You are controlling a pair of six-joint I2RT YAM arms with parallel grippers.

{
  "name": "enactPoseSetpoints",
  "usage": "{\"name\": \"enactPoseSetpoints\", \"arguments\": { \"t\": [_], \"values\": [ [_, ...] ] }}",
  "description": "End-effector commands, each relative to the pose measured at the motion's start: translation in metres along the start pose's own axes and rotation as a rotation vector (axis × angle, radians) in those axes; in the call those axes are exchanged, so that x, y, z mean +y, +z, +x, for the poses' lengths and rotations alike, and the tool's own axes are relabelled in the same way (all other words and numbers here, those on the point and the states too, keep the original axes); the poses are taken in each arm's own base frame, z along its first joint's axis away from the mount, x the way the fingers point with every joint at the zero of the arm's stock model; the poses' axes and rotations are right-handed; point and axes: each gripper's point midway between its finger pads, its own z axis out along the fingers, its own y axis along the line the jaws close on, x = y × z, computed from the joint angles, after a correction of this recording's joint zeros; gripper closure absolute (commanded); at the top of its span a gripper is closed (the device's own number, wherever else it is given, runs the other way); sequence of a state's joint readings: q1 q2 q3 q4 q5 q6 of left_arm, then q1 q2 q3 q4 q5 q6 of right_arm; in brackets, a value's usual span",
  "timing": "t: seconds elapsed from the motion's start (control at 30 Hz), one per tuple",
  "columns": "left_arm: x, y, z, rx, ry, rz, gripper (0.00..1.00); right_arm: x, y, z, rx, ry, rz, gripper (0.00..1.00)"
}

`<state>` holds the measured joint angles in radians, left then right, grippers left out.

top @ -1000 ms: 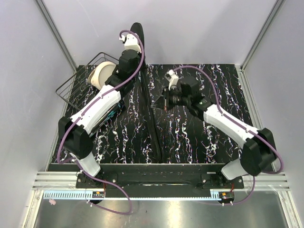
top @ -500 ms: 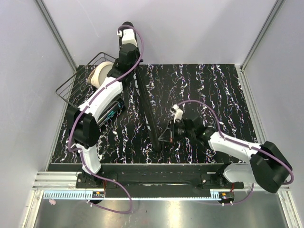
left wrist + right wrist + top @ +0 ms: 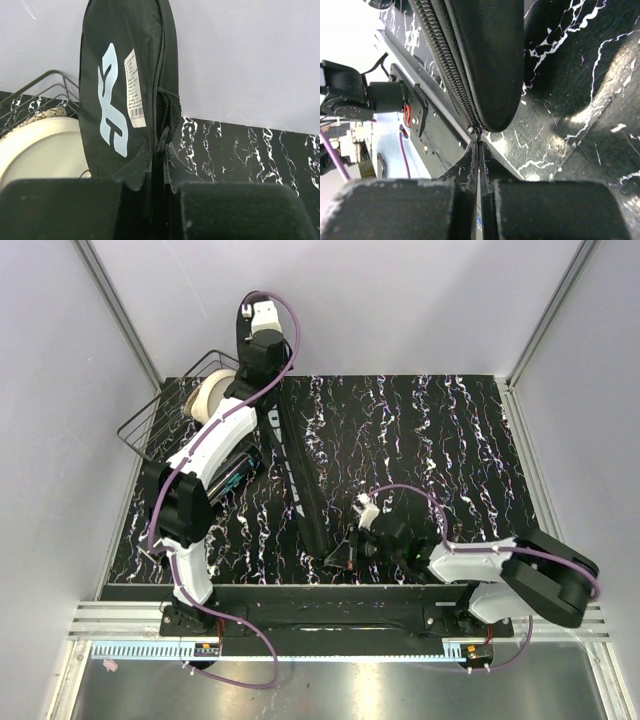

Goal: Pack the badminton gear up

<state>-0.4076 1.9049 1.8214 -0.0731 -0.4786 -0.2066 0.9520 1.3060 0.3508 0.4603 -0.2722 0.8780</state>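
Observation:
The long black racket bag [image 3: 300, 470] runs from the back left of the marbled table to its near edge, held at a slant with its far end high. My left gripper [image 3: 258, 340] is shut on the bag's seam [image 3: 160, 170] at the wide far end, below the pale-blue logo [image 3: 112, 100]. My right gripper [image 3: 343, 558] is shut on the zipper pull [image 3: 479, 150] at the bag's narrow near end [image 3: 490, 60]. A black shuttle tube with teal lettering [image 3: 238, 472] lies under the left arm. No rackets or shuttlecocks show.
A black wire basket [image 3: 160, 415] stands at the back left corner and holds a cream round bowl-like object [image 3: 210, 395], close to the bag's far end [image 3: 40, 145]. The table's front rail [image 3: 420, 105] lies just beside the right gripper.
My right gripper has travelled from mid-table along the bag's side to its near end. The left gripper has come down a little and moved back, and the bag's far end swung left.

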Motion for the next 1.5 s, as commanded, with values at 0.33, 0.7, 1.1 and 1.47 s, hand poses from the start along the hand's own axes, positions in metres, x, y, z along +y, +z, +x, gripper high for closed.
{"name": "enactPoseSetpoints", "arguments": {
  "t": [0.33, 0.7, 1.1, 1.47],
  "values": [
    [0.006, -0.014, -0.113, -0.272, -0.225, -0.058, 1.0, -0.032, -0.015, 0.021, -0.027, 0.005, 0.209, 0.77],
    [-0.118, -0.061, 0.005, -0.142, 0.607, 0.53, 1.0, 0.049, -0.146, -0.063, -0.346, -0.183, 0.186, 0.4],
    [-0.223, -0.121, 0.12, -0.077, 0.999, 0.823, 1.0, 0.057, -0.192, -0.075, -0.446, -0.165, 0.19, 0.41],
    [-0.27, -0.135, 0.195, 0.083, 0.966, 0.913, 0.61, 0.054, -0.222, -0.079, -0.512, -0.134, 0.206, 0.41]
  ]
}}
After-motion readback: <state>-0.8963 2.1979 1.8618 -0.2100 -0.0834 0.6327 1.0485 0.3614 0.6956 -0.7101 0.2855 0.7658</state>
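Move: The left hand holds the racket bag by its far part; the bare table it is taken to lies some 14 cm back, 30 cm right and 29 cm below, with the tube about 28 cm back, 16 cm left and 31 cm below. The right hand still pinches the zip pull; the bag's near end is about 3 cm ahead and 4 cm left, the tube some 15 cm ahead and 31 cm left. Right hand releases the zip, rising; left swings the bag some 30 cm right, down and back, then opens. ##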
